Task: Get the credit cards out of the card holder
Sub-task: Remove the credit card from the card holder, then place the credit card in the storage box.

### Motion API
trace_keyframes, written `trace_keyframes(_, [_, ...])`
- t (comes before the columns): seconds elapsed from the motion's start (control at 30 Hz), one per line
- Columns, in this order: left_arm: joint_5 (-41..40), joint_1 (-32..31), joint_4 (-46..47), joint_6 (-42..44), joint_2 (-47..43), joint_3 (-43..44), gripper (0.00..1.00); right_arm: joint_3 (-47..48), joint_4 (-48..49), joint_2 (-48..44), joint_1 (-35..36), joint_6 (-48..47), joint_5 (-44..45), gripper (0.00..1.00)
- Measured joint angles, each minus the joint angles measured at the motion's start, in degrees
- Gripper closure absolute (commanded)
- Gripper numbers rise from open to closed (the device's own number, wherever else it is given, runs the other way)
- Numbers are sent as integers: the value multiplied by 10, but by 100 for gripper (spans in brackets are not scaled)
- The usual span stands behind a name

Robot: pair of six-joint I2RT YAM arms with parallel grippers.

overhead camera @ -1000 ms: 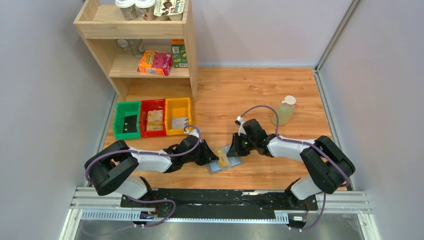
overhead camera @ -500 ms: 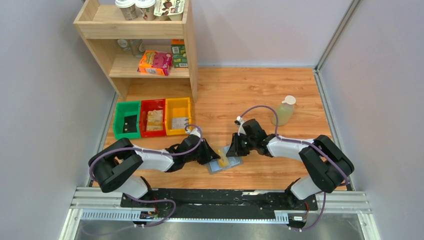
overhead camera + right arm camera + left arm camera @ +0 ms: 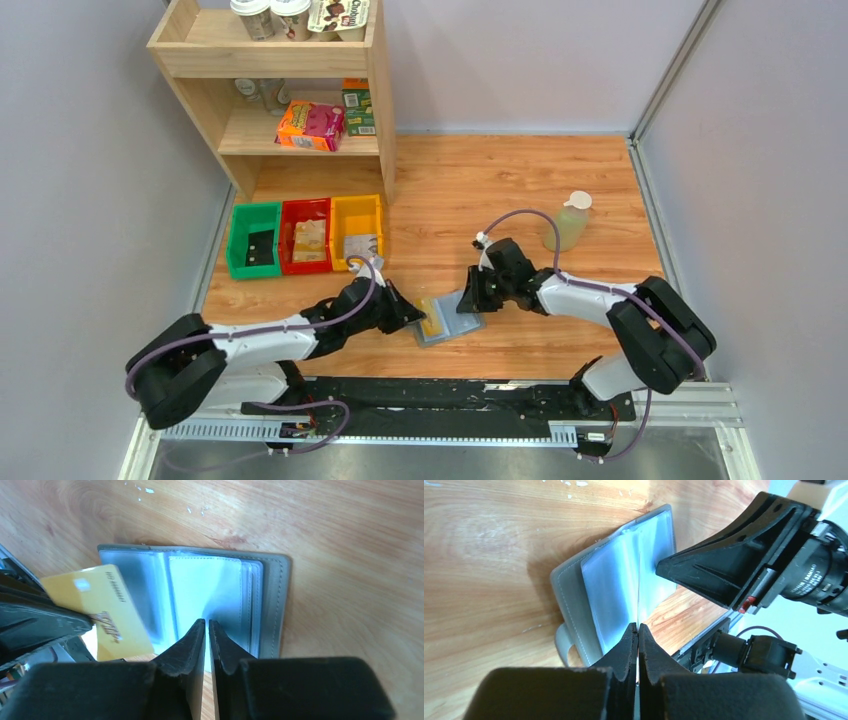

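Observation:
The grey card holder lies open on the wooden table between both arms, its bluish clear sleeves facing up. One yellow credit card is held up above the holder's left half. My left gripper is shut on it. In the left wrist view the card shows only as a thin edge between the closed jaws of the left gripper. The right wrist view shows the card's yellow face. My right gripper is nearly shut, pressing its fingertips on the open holder.
Green, red and yellow bins stand in a row at the back left, below a wooden shelf with boxes and cups. A pale green bottle stands at the back right. Walls close in on both sides.
My left gripper has shut on the yellow card and drawn back to the left with it. The left gripper has risen a little. The right gripper has stayed on the holder.

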Motion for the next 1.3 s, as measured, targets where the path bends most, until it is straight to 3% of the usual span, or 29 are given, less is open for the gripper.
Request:
trace_keyframes(0.17, [-41, 2, -72, 12, -134, -28, 100, 1, -58, -56, 0, -13, 22, 63])
trace_keyframes(0.27, [-66, 23, -122, 28, -238, -32, 100, 9, -98, -115, 0, -22, 36, 43])
trace_keyframes(0.33, [-80, 54, -148, 41, -298, -32, 100, 18, -123, -161, 0, -30, 50, 22])
trace_keyframes(0.47, [-95, 134, -199, 64, -390, -33, 100, 32, -166, -265, 0, -43, 97, 0])
trace_keyframes(0.63, [-115, 206, -237, 89, -451, -35, 100, 34, -228, -390, 0, -57, 185, 0])
trace_keyframes(0.77, [-143, 246, -242, 102, -438, -35, 100, 34, -273, -464, 0, -63, 239, 0])
trace_keyframes(1.07, [-155, 416, -171, 92, -305, -19, 100, 34, -350, -599, 0, -64, 343, 0])
trace_keyframes(1.3, [-186, 449, -68, 69, -193, -11, 100, 32, -355, -654, -1, -63, 375, 0])
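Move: The red tray, where the left hand's yellow card is headed, lies about 28 cm left and 17 cm forward of that hand, its middle some 3 cm lower. The yellow tray is about 15 cm left and 18 cm forward, the green one about 41 cm left and 17 cm forward. The card holder's middle is roughly 7 cm to the hand's right, level fore and aft, 5 cm below. From the right hand the red tray is about 40 cm left and 15 cm forward. Keeping its pinch on the yellow card, the left hand lifts off from above the card holder and sweeps about 26 cm left and 15 cm forward to the red tray, rising some 9 cm, then easing down a little and turning nearly 60 degrees counter-clockwise. The right fingertips come free of the holder's right-hand pocket; that hand rises about 19 cm and backs 15 cm right, opening wide as its fingertips tilt up. ##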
